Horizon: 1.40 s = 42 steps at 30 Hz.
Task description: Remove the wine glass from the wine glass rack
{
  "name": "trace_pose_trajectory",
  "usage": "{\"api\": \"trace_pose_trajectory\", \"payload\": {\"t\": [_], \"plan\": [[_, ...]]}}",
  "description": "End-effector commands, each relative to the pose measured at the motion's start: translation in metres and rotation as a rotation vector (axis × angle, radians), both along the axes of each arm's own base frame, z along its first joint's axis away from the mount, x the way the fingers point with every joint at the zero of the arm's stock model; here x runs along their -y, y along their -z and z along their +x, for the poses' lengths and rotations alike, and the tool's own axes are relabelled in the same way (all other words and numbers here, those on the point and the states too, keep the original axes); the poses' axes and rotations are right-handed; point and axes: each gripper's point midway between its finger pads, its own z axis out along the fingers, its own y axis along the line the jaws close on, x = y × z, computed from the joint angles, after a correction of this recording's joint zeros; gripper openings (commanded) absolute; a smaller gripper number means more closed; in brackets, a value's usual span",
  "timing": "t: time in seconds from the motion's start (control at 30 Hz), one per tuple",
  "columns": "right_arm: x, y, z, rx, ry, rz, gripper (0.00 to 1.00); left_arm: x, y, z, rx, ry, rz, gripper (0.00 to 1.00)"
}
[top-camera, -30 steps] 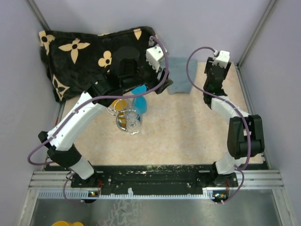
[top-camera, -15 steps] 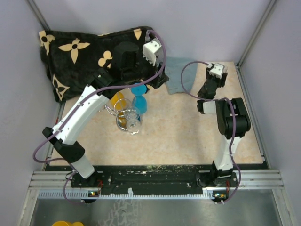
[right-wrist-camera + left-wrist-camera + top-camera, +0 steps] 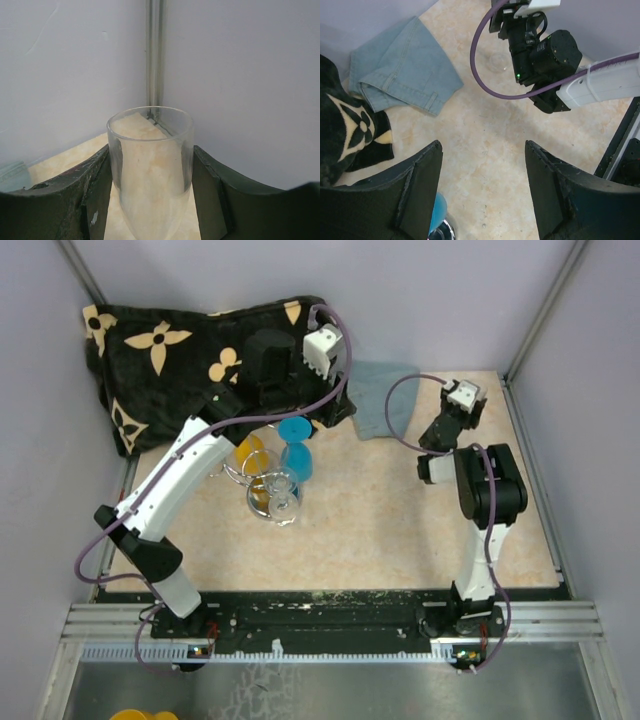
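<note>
The wine glass rack [image 3: 262, 478] is a silver wire stand left of the table's middle. It carries orange glasses [image 3: 250, 454], a blue glass [image 3: 297, 445] and a clear glass [image 3: 283, 496]. My right gripper [image 3: 463, 406] is at the back right, facing the corner. In the right wrist view it [image 3: 150, 175] is shut on an upright clear wine glass [image 3: 150, 160], away from the rack. My left gripper [image 3: 330, 405] is just behind the rack. It [image 3: 482, 195] is open and empty above the table, with the blue glass's edge [image 3: 439, 212] below its left finger.
A black blanket with cream flowers [image 3: 170, 350] lies at the back left. A folded blue denim cloth [image 3: 375, 400] lies at the back centre and also shows in the left wrist view [image 3: 402, 65]. Grey walls and corner posts [image 3: 154, 55] enclose the table.
My right arm has folded back toward its base, bringing the gripper and clear glass slightly nearer. My left wrist has shifted a little left and back above the rack.
</note>
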Motion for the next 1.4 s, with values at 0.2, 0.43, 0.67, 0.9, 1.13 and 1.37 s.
{"api": "trace_pose_trajectory", "payload": {"t": [0.2,0.43,0.67,0.9,1.13,1.37], "plan": [[0.009,-0.002,-0.017,0.112,0.051,0.042,0.24,-0.004,-0.001,-0.008,-0.009,0.016,-0.02,0.73],[0.008,0.003,-0.03,0.104,0.057,0.049,0.48,-0.004,0.0,-0.011,-0.018,0.022,-0.022,0.77],[0.0,-0.005,-0.04,0.106,0.047,0.052,0.73,-0.005,0.0,-0.013,-0.021,0.026,-0.025,0.92],[-0.01,-0.014,-0.049,0.109,0.039,0.061,0.8,-0.007,-0.003,-0.015,-0.01,0.028,-0.029,1.0],[-0.034,-0.049,-0.064,0.13,-0.016,0.063,0.82,-0.011,-0.015,-0.014,0.022,0.011,-0.044,1.0],[-0.042,-0.102,-0.091,0.17,-0.051,0.098,0.85,-0.019,-0.026,-0.009,0.049,-0.02,-0.064,1.0]]}}
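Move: The right hand still pinches the clear wine glass upright by its bowl, just over the bare table. The spot the glass is going to lies roughly 17 cm below this hand and about 1 cm back. The denim cloth is centred about 22 cm to the left and 12 cm farther out, and the table's right edge some 18 cm to the right, level with the hand. From the empty left hand that spot is about 17 cm ahead, 36 cm to the right and 35 cm down. The right hand first eases down about 2 cm and a little back to set the wine glass's foot on the table, then opens its fingers off the bowl while sinking another 2 cm and drawing back, and finally pulls away from the glass, back, up and to the left, rising some 10 cm from its lowest point as the fingertips tip up slightly. The empty left hand dips about 2 cm and comes most of the way back up, opening fully and touching nothing. ##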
